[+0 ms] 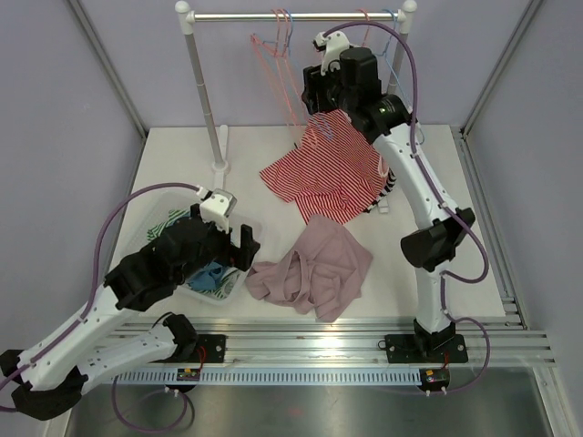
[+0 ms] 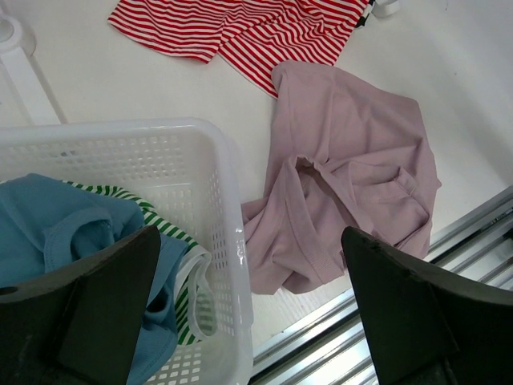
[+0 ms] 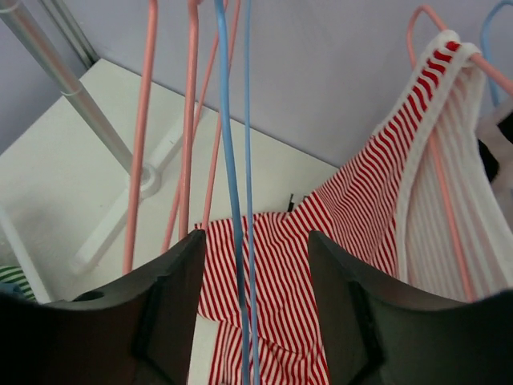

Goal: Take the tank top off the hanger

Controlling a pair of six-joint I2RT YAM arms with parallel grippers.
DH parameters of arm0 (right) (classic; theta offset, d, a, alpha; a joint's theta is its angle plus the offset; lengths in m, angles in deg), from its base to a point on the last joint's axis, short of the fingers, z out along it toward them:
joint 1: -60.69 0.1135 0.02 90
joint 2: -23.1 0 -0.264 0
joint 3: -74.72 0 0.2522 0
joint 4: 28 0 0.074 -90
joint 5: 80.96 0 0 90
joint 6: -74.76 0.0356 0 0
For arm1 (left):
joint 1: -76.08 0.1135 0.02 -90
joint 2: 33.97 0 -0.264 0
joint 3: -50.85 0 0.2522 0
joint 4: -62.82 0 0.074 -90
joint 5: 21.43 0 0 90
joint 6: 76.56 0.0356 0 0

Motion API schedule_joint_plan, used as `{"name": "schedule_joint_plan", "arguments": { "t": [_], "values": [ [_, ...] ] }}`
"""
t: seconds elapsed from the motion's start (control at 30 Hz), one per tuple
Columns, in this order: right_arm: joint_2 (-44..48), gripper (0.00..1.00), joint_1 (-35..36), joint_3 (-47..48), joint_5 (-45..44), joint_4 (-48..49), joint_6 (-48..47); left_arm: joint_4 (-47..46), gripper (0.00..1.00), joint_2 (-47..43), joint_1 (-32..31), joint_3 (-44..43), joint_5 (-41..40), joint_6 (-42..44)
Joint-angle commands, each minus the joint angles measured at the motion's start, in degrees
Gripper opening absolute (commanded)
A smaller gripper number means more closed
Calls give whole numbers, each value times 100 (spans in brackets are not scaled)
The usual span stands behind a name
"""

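The red-and-white striped tank top (image 1: 328, 173) hangs by one strap from a pink hanger (image 3: 447, 200) at the right end of the rail, and its lower part is spread on the table. In the right wrist view the tank top (image 3: 353, 216) fills the space below and to the right of my fingers. My right gripper (image 1: 314, 91) (image 3: 256, 297) is up by the rail, open. The thin wires of a blue hanger (image 3: 236, 160) run down between its fingers without being pinched. My left gripper (image 1: 239, 246) (image 2: 248, 321) stands open and empty over the basket's edge.
A pink garment (image 1: 314, 269) (image 2: 345, 160) lies crumpled at the table's front centre. The white basket (image 1: 230, 293) (image 2: 232, 208) at the left holds blue and green-striped clothes. Empty pink hangers (image 3: 188, 120) hang on the rail (image 1: 291, 16). The rack's left pole (image 1: 202, 82) stands at the back.
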State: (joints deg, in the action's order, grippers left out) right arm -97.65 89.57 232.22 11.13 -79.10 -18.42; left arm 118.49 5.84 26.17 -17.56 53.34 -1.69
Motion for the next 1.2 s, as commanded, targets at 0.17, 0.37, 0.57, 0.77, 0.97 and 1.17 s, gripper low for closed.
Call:
{"name": "schedule_joint_plan", "arguments": {
  "t": [0.17, 0.37, 0.57, 0.77, 0.97, 1.17],
  "values": [
    [2324, 96, 30, -1371, -534, 35, -157, -569, 99, 1291, -300, -468, 212, -657],
    [4268, 100, 30, -3522, 89, -309, 229, -1246, 99, 2800, -713, -379, 581, -710],
    [6263, 99, 30, -5765, 941, 7, 765, -2019, 99, 4224, -968, -292, 837, -789],
    [7346, 99, 30, -6718, 1619, 149, 977, -2731, 99, 5378, -1170, -212, 749, -938],
    [7794, 100, 30, -6807, 1778, -89, 951, -2837, 86, 6389, -1653, -362, 292, -1070],
    [8093, 99, 30, -6833, 1734, -124, 960, -2768, 0, 6382, -1838, -353, 126, -1281]
  ]
}}
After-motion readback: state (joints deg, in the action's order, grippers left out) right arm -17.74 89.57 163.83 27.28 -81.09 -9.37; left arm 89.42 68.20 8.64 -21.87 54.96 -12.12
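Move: On the table, the mauve tank top lies about 17 cm to the left hand's right, 1 cm ahead and 25 cm down. From that hand, the white bin is 11 cm left and 7 ahead; the red-striped tank top hangs 30 cm ahead, 24 right. From the right hand, the blue hanger between its half-open fingers centres about 3 cm left, pink hangers 7 cm left, the striped top 7 right and 3 back. Sweeping down about 24 cm and 20 cm to the right, the left hand tips its open fingers roughly 20 degrees farther down into the mauve tank top, then shuts them on the cloth, pinching a bunch near its middle while still sliding right. The right hand finishes opening, comes free of the blue hanger and backs off some 35 cm and 13 cm right, arching up first and then sinking. ##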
